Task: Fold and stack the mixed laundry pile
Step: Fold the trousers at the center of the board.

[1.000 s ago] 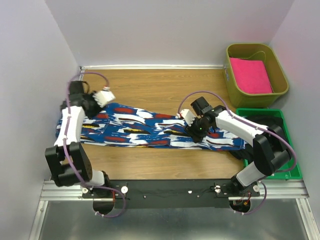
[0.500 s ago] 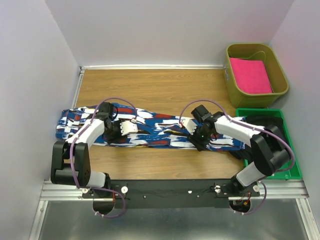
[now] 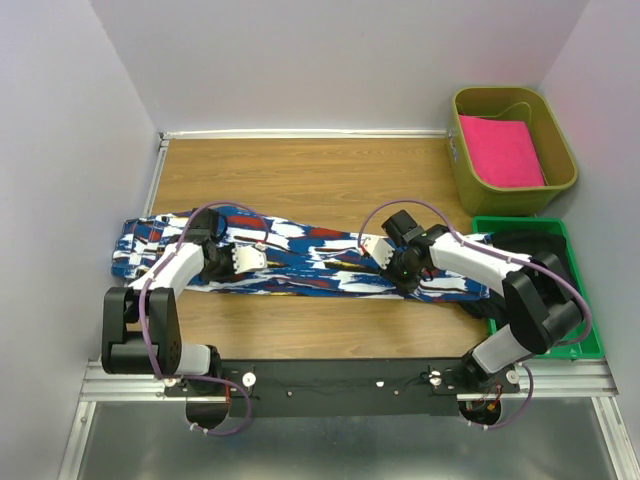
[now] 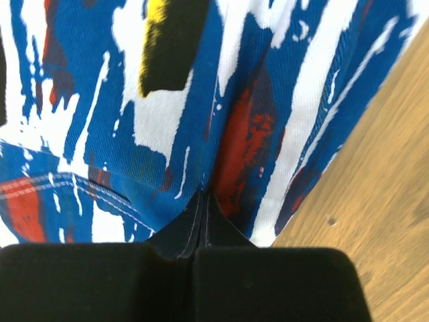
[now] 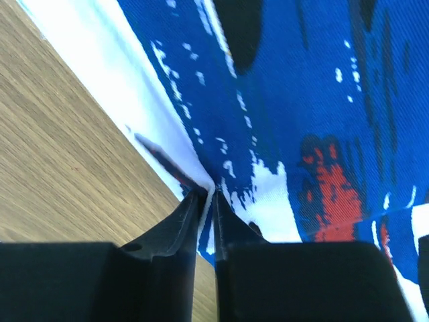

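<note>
The long blue cloth [image 3: 310, 262] with white, red and black blotches lies stretched left to right across the wooden table. My left gripper [image 3: 266, 254] rests on its left-middle part; in the left wrist view the left gripper [image 4: 203, 199] is shut, pinching a small pucker of the blue cloth [image 4: 201, 100]. My right gripper [image 3: 370, 242] sits at the cloth's near edge. The right wrist view shows the right gripper [image 5: 206, 194] shut on the cloth's white-edged fold [image 5: 181, 144]. The plain black garment [image 3: 522, 241] lies in the green tray [image 3: 560, 345].
An olive bin [image 3: 462, 170] at the back right holds a bright pink folded cloth [image 3: 500, 150]. The green tray stands at the right edge beside the right arm. Bare wood [image 3: 300, 175] lies behind the cloth. Walls close in the left, back and right sides.
The left arm swung in from the far left end to the cloth's left-middle and shut there. The right gripper closed on the cloth's near edge, hardly shifting.
</note>
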`<state>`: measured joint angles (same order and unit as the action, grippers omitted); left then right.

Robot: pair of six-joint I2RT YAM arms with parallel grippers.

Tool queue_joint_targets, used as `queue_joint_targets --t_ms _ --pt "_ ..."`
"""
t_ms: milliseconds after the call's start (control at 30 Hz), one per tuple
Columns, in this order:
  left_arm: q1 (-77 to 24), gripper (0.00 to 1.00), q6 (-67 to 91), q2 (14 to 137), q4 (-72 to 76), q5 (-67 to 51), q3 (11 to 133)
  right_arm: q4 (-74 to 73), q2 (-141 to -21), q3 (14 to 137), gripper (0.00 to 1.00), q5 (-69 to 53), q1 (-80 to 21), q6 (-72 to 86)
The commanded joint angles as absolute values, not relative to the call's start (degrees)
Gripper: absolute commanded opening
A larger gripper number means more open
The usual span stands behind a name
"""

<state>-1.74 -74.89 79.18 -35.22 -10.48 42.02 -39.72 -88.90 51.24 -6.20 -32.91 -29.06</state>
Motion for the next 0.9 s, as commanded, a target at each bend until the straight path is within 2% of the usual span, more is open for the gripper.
queue_joint_targets --t_ms 0,33,67,100,167,267,300,367,400,433,533,667,767,867 --pt "3.95 0.0 -79.63 80.14 -35.33 -2.03 40.08 -39.38 -89.64 51.5 0.28 -5.53 -33.31 -29.45" --pt "4.91 0.0 -79.8 80.85 -34.55 -1.5 39.9 -39.2 -90.26 51.76 0.33 -6.06 -33.48 -29.18" --pt "6.66 0.0 -79.89 81.64 -33.93 -0.54 39.99 -39.03 -91.48 52.2 0.46 -7.02 -33.57 -28.48" --pt "7.98 0.0 -80.15 83.65 -33.32 -0.44 39.99 -38.68 -92.02 52.82 0.5 -7.64 -33.75 -28.04" --pt "10.53 0.0 -80.16 86.03 -31.99 1.91 41.04 -39.02 -92.72 55.36 0.58 -9.39 -33.75 -26.64" --pt "15.02 0.03 -79.89 89.47 -33.65 1.85 44.29 -40.6 -92.2 58.44 0.59 -9.67 -33.66 -25.32" --pt "15.12 0.13 -79.81 88.08 -35.23 0.37 45.6 -40.95 -90.63 58.88 0.59 -9.49 -33.49 -25.05" --pt "13.89 0.25 -78.93 85.53 -43.21 -6.03 52.09 -41.57 -88.87 59.93 0.64 -9.32 -33.22 -24.0" --pt "12.67 0.35 -77.62 83.43 -45.5 -12.76 54.64 -42.27 -88.07 60.29 0.64 -9.4 -32.61 -23.56" --pt "8.65 0.39 -75.95 82.71 -47.96 -15.35 59.11 -42.62 -86.67 60.64 0.66 -9.58 -32.26 -23.21" --pt "0.99 0.41 -65.59 81.3 -43.02 -19.51 63.1 -43.59 -85.26 61.43 0.66 -9.32 -30.15 -22.5" --pt "-10.17 0.4 -55.03 84.01 -32.62 -18.2 61.97 -45.43 -84.81 63.1 0.65 -10.71 -24.45 -22.06" --pt "-12.04 0.38 -51.51 87.71 -27.96 -16.26 59.86 -48.16 -85.25 65.21 0.63 -11.25 -19.26 -23.11" --pt "-12.04 0.29 -52.55 90.08 -26.2 -12.76 56.35 -48.87 -85.43 66.18 0.63 -9.59 -15.92 -24.25"
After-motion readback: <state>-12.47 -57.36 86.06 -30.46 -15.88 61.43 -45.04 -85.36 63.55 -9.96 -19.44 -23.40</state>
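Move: My left hand is shut on the trousers just inside their near edge. Their bunched left end lies about 16 cm to its left and 5 cm ahead, and the far edge it heads for afterwards is some 12 cm ahead and 9 cm to the right. My right hand, also at the near edge, has the right hem about 16 cm to its right and 3 cm ahead. The green tray's middle is level with it, 26 cm to the right. All lie near fingertip height. My left hand drags the pinched trousers about 8 cm left along the board, turning slightly counter-clockwise, then opens and lets go, rises about 10 cm and swings right and forward over the cloth towards its far edge, sinking a little at the end. My right hand opens off the near edge, drifts left, then lifts about 7 cm and goes forward, curving right towards the hem. ##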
